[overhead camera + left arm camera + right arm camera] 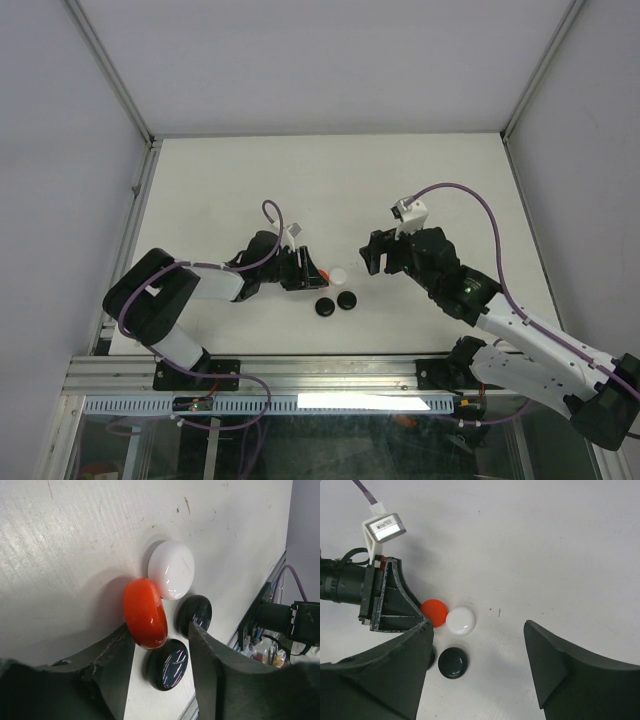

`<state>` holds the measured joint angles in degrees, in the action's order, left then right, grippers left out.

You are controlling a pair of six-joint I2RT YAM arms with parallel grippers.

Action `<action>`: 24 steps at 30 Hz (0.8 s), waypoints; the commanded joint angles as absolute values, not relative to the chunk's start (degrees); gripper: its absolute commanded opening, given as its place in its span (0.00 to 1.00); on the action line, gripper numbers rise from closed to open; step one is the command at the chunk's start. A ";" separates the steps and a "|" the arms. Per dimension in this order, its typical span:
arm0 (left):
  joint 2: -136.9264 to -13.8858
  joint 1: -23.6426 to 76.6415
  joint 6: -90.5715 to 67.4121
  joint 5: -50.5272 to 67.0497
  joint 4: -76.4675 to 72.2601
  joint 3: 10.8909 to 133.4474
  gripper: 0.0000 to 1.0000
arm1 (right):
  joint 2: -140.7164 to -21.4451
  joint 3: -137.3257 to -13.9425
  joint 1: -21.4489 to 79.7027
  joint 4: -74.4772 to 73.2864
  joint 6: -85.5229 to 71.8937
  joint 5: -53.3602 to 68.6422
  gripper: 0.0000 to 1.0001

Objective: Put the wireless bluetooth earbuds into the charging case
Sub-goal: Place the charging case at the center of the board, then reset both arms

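No earbuds show in any view. Four closed round discs lie mid-table and look like small charging cases. A red disc (325, 272) (145, 611) (434, 611) stands tilted on its edge and leans against one finger of my left gripper (316, 272) (160, 629). This gripper is open, with a gap between the disc and the other finger. A white disc (340, 273) (171, 570) (460, 621) touches the red one. My right gripper (372, 256) (477, 626) hovers wide open and empty just right of the discs.
Two black discs (325, 307) (347, 298) lie just in front of the red and white ones, toward the arm bases. In the left wrist view one black disc (168, 663) sits between the fingers and the other black disc (195, 612) beyond the right finger. Metal frame rails (130, 210) border the table.
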<state>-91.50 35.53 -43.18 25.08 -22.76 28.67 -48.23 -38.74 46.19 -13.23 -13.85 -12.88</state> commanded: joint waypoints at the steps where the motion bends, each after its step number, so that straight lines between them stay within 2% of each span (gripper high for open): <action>1: -90.41 35.16 -42.70 22.78 -18.06 29.28 0.52 | -47.22 -39.79 45.97 -13.16 -12.49 -16.96 0.76; 7: -85.08 35.16 -41.06 18.17 -10.42 29.71 0.71 | -46.02 -40.91 45.94 -17.14 -12.55 -23.08 0.78; 8: -83.64 35.16 -40.64 17.06 -8.86 29.85 0.76 | -45.86 -41.28 45.96 -18.13 -12.83 -24.31 0.78; 10: -79.68 35.15 -39.91 14.36 -5.94 30.00 0.95 | -45.78 -42.12 45.95 -20.05 -13.02 -26.29 0.79; 11: -77.65 35.12 -39.50 12.86 -4.58 29.97 0.98 | -45.58 -42.44 45.92 -21.08 -13.38 -27.13 0.79; 20: -57.81 35.02 -38.23 -0.64 13.12 33.72 0.99 | -40.26 -44.41 45.96 -29.82 -16.21 -35.23 0.86; 21: -55.19 35.06 -38.26 -2.61 15.71 34.69 0.99 | -39.26 -44.56 45.97 -30.85 -16.66 -36.43 0.94; 22: -52.17 35.07 -37.95 -4.43 18.26 35.78 0.99 | -38.22 -44.75 45.94 -31.74 -16.98 -37.82 0.98; 24: -46.49 35.07 -36.61 -7.58 23.05 38.23 0.99 | -35.63 -45.13 45.94 -33.28 -18.23 -40.01 0.99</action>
<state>-56.31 35.53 -39.22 1.78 12.53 31.94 -40.05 -41.60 46.09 -29.95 -15.46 -32.71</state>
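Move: Between the left fingertips, about 1 cm below the hand point, the red charging case stands tilted against one finger. Level with it, the white case stands some 4 cm to this hand's right; one black case lies about 6 cm back and 1 cm right, the other about 5 cm back and 6 cm right, all 1 cm lower. From the right hand, the red case lies roughly 11 cm left, 1 cm back and 18 cm below. Opening its fingers from partly open to fully wide, the left hand lets go of the red case on the board, rises slowly at first, then faster, up about 9 cm and left some 8 cm away from it, turning counter-clockwise as it goes. The empty right hand withdraws about 9 cm to its right, turning clockwise and opening wider. ##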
